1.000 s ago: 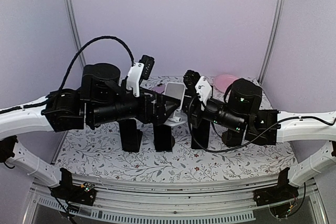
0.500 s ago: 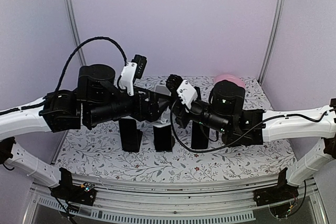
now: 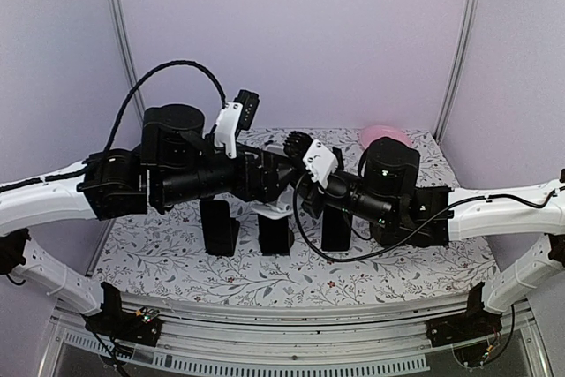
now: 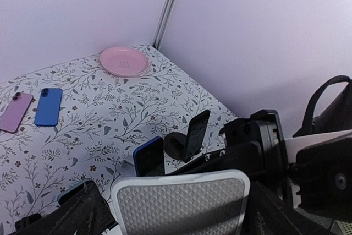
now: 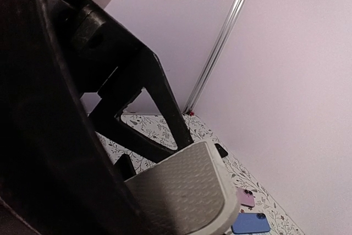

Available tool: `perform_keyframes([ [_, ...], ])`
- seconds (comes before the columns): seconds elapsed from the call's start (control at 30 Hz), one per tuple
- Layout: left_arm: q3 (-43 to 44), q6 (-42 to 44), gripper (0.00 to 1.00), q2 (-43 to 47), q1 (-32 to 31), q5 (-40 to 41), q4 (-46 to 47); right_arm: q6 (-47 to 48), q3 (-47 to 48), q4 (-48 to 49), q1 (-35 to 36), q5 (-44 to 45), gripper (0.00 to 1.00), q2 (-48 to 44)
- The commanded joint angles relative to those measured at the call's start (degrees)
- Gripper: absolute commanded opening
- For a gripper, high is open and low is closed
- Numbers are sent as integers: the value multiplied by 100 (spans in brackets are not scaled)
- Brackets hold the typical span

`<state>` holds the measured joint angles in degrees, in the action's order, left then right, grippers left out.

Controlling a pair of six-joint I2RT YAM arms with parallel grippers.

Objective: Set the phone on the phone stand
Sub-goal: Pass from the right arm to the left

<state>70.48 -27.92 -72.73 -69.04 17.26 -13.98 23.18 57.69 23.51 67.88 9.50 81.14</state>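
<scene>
The phone [image 4: 181, 205] stand has a white rim and a grey textured pad. It hangs in mid-air between both arms, and only a white sliver [image 3: 275, 207] of it shows from above. My left gripper [image 4: 179, 213] is wide open around it, a finger on either side. My right gripper [image 3: 306, 181] is shut on its thin edge, and the stand [image 5: 184, 191] juts out from behind that gripper's dark finger [image 5: 44, 136]. A black round phone stand [image 4: 176, 146] on the table below carries a black phone [image 4: 198, 133].
A blue-cased phone [image 4: 149, 157] stands upright beside the black one. Three dark upright slabs [image 3: 275, 234] stand in a row under the arms. A pink phone [image 4: 15, 112] and a blue phone [image 4: 48, 107] lie flat. A pink plate [image 4: 124, 61] sits in the far corner.
Both arms swung left with the stand, then came partway back. The stand, upright and plain to see before, now sits lower between the grippers. The left jaws narrowed slightly around it.
</scene>
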Motion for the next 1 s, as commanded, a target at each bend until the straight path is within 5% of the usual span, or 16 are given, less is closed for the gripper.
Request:
perform_keyframes([
  [0.0,219,7,91,-138,136,0,-13,-40,-110,308,37,-123,2,-281],
  [0.27,156,-60,78,-121,474,-461,0,26,-148,403,33,-137,2,-333],
  [0.57,-152,-244,87,-13,700,-1239,326,73,-242,610,33,-215,2,-343],
  [0.97,-344,-230,61,202,861,-1180,350,102,-126,335,33,-163,2,-278],
])
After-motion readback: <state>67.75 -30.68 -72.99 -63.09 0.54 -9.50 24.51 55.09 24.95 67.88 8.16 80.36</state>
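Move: The white phone stand, held in the right fingers, lies about 2 cm ahead and 2 cm to the right of the left hand, level with it, its textured backrest already between the open left fingers. From the right hand it is some 3 cm to the left. Roughly 27 cm below the left hand and 3 cm farther out stand three phones: the middle phone about 2 cm left, the right phone 14 cm right, the left phone 17 cm left. Around the textured backrest of the white stand the left fingers draw in from nearly wide open to about two-thirds, not steadily but with one brief reopening; firm contact can't be made out. Meanwhile the left hand swings some 10 degrees clockwise, easing about 1 cm right and 1 cm down. The right hand keeps its pinch on the stand and sinks about 1 cm. ##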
